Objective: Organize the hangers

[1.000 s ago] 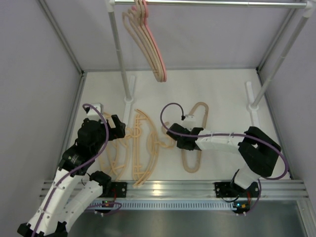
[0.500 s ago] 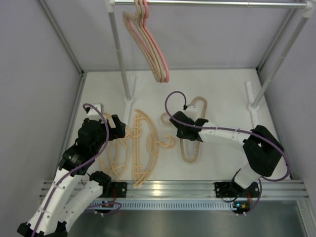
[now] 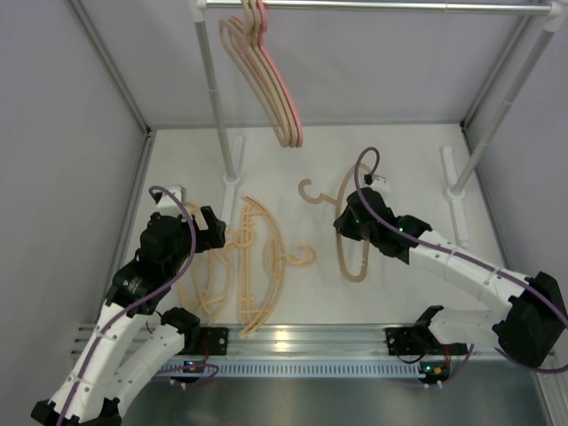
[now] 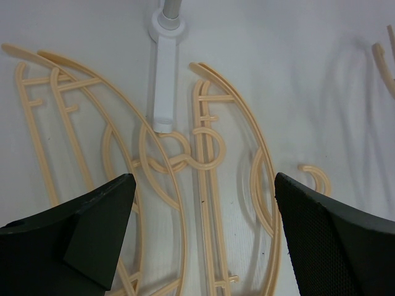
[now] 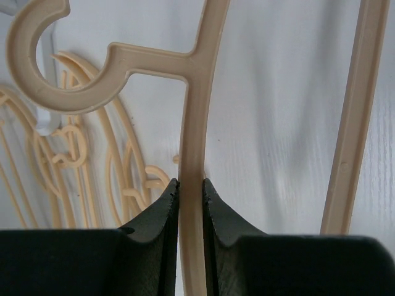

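My right gripper is shut on a plain beige hanger, gripping its arm just below the hook; it holds it lifted over the table's middle. In the right wrist view my gripper clamps the beige bar. Several peach-tan crossbar hangers lie flat at left; they also show in the left wrist view. My left gripper hovers open and empty above them. Several beige hangers and a pink one hang on the rail.
The rail rests on two poles, the left pole with a white foot and the right pole with a white foot. Grey walls close in both sides and the back.
My right gripper has lifted the beige hanger and carried it right and toward the back; the arm's elbow has swung out to the right, still sharply bent. The hung hangers sway slightly. The left arm has not moved.
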{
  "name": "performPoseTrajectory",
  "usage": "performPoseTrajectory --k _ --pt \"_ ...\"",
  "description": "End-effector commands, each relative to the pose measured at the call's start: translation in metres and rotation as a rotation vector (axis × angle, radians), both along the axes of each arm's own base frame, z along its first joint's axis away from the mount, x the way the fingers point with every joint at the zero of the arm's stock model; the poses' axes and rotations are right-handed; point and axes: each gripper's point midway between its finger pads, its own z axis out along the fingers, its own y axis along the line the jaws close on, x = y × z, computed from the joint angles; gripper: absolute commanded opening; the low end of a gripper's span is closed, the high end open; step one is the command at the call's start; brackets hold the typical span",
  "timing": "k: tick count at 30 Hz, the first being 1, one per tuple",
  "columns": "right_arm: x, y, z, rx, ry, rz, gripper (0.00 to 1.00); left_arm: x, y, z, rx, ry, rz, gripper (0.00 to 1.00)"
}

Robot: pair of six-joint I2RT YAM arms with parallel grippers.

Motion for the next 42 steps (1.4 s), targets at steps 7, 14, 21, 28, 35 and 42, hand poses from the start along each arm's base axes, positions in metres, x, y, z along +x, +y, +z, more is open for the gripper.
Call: performPoseTrajectory --k 7,14,21,28,35,42 --pt "0.016 -0.005 0.070 0.215 -0.129 0.007 0.00 0.002 0.001 0.004 -0.008 -0.016 0.013 0.98" --pt "0.026 -0.002 0.116 0.361 -0.184 0.058 0.00 0.002 0.001 0.004 -0.008 -0.016 0.013 0.98" --pt "0.036 0.004 0.170 0.483 -0.249 0.117 0.00 0.002 0.001 0.004 -0.007 -0.017 0.017 0.98" --pt "0.050 -0.010 0.219 0.562 -0.330 0.106 0.00 0.002 0.001 0.004 -0.008 -0.018 0.017 0.98" --pt "0.054 0.002 0.266 0.684 -0.385 0.202 0.00 0.003 0.001 0.004 -0.006 -0.016 0.017 0.98" --pt "0.054 0.018 0.312 0.800 -0.439 0.298 0.00 0.003 0.001 0.004 -0.005 -0.015 0.019 0.98"
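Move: About 30 cm ahead, 16 cm left and 40 cm above the right hand, which already pinches the beige oval hanger clear of the table, is the free stretch of rail beside the pink hanger. The bunch of hung hangers has its middle some 27 cm ahead, 18 cm left and 28 cm up. On the table, a curved hanger pair lies level with the hand, about 19 cm left and 14 cm below. From the left hand, that rail spot is some 33 cm ahead, 13 cm right and 32 cm up. Lifting the already gripped beige hanger towards the rail, the right hand climbs about 24 cm and works forward some 6 cm, with little sideways shift overall. On the way the wrist rolls its left side up and tips its fingers upward, some 40 degrees in all, while the fingers keep their pinch. ##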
